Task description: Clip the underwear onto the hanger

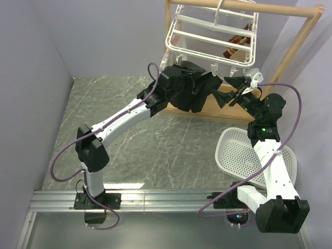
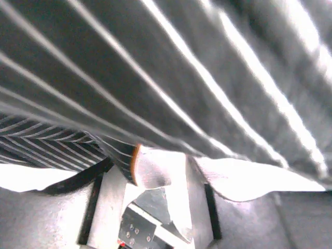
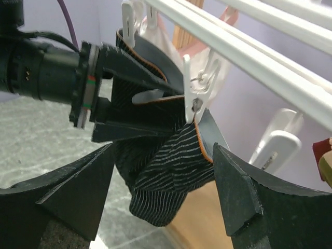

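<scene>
The underwear (image 1: pixel 194 98), black with fine stripes and orange trim, hangs under the near edge of the white hanger (image 1: pixel 207 39). In the right wrist view a white clip (image 3: pixel 194 98) on the hanger (image 3: pixel 249 57) pinches its waistband, and the underwear (image 3: pixel 171 171) droops below. My left gripper (image 3: pixel 174 109) is at the waistband beside that clip, its fingers spread apart above and below the fabric. The left wrist view is mostly blurred striped underwear (image 2: pixel 52 140) lying over the left gripper (image 2: pixel 150 207). My right gripper (image 3: pixel 162 155) stands open, its fingers on either side of the hanging cloth and not touching it.
The hanger hangs from a light wooden frame (image 1: pixel 295 41), with a small brown item (image 1: pixel 233 46) on it. A whitish pouch with pink edging (image 3: pixel 155 36) hangs behind the underwear, and a free clip (image 3: pixel 277 145) to the right. A white perforated basket (image 1: pixel 244 155) lies under my right arm.
</scene>
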You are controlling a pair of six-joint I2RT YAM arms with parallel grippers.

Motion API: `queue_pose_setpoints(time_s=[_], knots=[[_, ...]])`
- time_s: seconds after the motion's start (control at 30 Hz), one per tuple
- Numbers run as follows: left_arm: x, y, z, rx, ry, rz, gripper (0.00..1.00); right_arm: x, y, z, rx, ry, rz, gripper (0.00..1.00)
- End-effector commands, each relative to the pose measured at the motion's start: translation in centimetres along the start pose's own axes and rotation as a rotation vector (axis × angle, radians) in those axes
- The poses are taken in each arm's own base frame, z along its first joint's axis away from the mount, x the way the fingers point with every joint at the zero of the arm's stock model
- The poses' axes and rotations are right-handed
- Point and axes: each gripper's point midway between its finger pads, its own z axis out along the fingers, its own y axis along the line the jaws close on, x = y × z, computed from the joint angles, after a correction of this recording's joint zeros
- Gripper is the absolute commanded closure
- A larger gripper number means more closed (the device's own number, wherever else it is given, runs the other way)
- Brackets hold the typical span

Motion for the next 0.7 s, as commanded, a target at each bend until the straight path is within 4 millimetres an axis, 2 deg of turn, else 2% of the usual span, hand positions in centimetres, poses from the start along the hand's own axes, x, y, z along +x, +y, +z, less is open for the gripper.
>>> queue_pose_setpoints(time_s=[0.0,0.07,0.3,0.5,0.57,0.6,0.67], knots=[[1.0,-4.3,-3.2,0.116,0.038,-0.116,0.48,-0.7,0.7,-1.0,-0.036,0.009,-0.043,0.18],[0.9,-3.7,-3.4,0.110,0.036,-0.076,0.46,-0.5,0.8,-1.3,-0.049,0.021,-0.040,0.18],[-0.1,-1.0,-5.4,0.127,0.029,0.102,0.29,-0.8,0.8,-2.1,-0.055,0.047,-0.051,0.18],[-1.7,2.0,-8.1,0.137,0.013,0.314,0.01,-0.5,1.0,-2.8,-0.045,0.082,-0.030,0.18],[-2.3,3.1,-9.0,0.124,0.003,0.365,0.01,-0.5,1.0,-3.1,-0.036,0.091,-0.023,0.18],[-3.1,4.2,-9.8,0.098,-0.011,0.416,0.01,-0.5,1.2,-3.4,-0.033,0.098,-0.015,0.18],[-4.2,5.2,-10.7,0.078,-0.025,0.470,0.01,-0.1,1.4,-3.9,-0.023,0.120,0.010,0.18]])
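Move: The clip that already grips the right corner of the underwear is just past the left fingertips: some 3 cm ahead, 5 cm to the right and 3 cm above the left hand, whose fingers are half open around the cloth. The left clip hangs about 10 cm left and 7 cm ahead of that hand, and the empty clip 12 cm right and 2 cm ahead. From the right hand, the gripping clip is roughly 6 cm ahead, 2 cm left and 5 cm up. The left hand backs out from around the clipped corner, gathering speed away from the clip and down beside the hanging underwear, going left, back and down about equally, some 12 cm in all, while its fingers spread from half open to fully open and, late on, the wrist rolls its left side up and tips the fingers upward by some 20 degrees in all. The right hand, empty and still wide open, eases down and back by roughly 4 cm, drifting a little right and tipping slightly down, away from the same clip. ##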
